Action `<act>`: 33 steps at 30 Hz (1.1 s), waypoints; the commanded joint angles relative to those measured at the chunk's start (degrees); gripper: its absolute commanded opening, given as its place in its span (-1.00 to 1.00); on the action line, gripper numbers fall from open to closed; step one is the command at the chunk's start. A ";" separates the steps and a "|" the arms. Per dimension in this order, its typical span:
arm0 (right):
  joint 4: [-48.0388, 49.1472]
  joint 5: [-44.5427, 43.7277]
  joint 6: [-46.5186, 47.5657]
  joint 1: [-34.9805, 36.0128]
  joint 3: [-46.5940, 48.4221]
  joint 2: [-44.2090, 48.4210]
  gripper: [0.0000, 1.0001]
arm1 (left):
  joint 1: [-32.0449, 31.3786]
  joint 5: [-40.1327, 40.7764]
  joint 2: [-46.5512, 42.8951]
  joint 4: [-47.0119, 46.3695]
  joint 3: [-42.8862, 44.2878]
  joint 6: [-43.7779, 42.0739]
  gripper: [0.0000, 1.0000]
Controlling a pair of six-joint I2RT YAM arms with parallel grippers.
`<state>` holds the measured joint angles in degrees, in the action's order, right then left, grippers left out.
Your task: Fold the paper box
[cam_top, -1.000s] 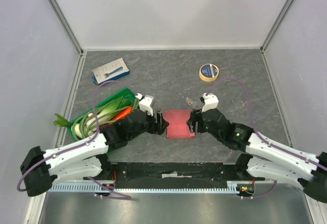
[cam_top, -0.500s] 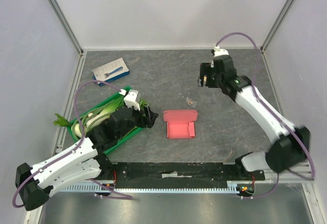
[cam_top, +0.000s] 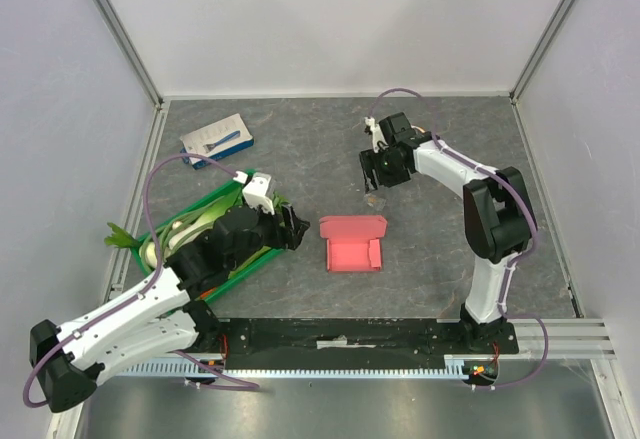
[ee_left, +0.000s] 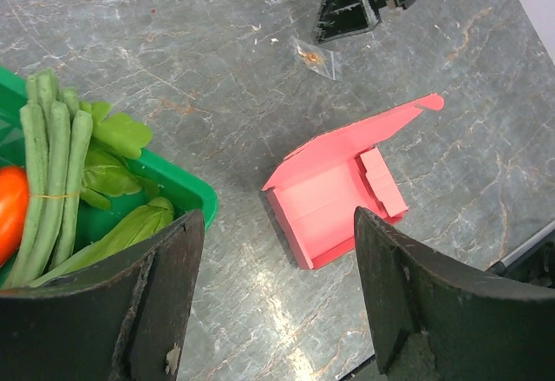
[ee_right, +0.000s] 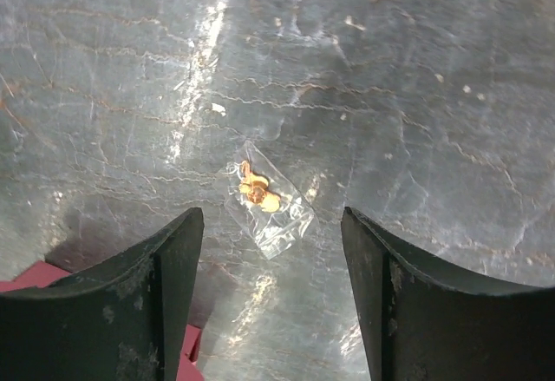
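Observation:
The paper box is pink-salmon card and lies on the grey table between the arms. It is an open tray with its lid flap raised on the far side, and nothing touches it. In the left wrist view the paper box lies just ahead of my left gripper, whose jaws are open and empty. From above, the left gripper sits a little left of the box. My right gripper hovers beyond the box. In its wrist view the right gripper is open and empty, with a box corner at the lower left.
A small clear bag holding an orange bit lies under the right gripper, just beyond the box. A green crate of vegetables stands to the left, under the left arm. A blue-and-white package lies at the back left. Walls enclose the table.
Both grippers let go of the box and drew away. The left moved back towards the crate. The right swung to the far back, then came forward over the small bag.

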<state>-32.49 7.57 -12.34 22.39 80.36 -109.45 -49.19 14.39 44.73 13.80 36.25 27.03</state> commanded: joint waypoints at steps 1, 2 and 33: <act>-1.86 3.69 11.88 1.07 3.75 -2.60 0.47 | 0.50 -2.26 1.58 -0.18 2.95 -0.75 0.51; -2.22 2.72 13.55 1.51 3.84 -3.74 0.48 | 0.50 -2.52 2.11 -0.27 2.95 -0.57 0.51; 1.64 -10.12 7.15 -1.21 -5.47 -2.26 -0.44 | 0.50 -2.97 2.55 0.79 4.27 -0.75 0.50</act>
<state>-31.86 -3.81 -3.84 22.98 77.36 -112.81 -49.19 11.86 47.83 14.66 38.20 27.07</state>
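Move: Just under the right hand, roughly 5 cm down, lies the small clear packet, some 2 cm back and 1 cm to the left. The pink box, standing open, is about 11 cm back and 5 cm left of that hand; the tape roll is about 10 cm ahead and 6 cm right, both some 4 cm lower. From the left hand the packet lies about 15 cm ahead, 16 cm right and 18 cm below. Sinking about 4 cm onto the packet while easing slightly back and left, the right hand turns its open fingers counter-clockwise, then levels out and sweeps some 5 cm to the right, a little forward, undoing that turn and tilting its left side down. The fingers close from wide to a narrow gap, their tips coming onto the packet's near edge and dragging it along. ##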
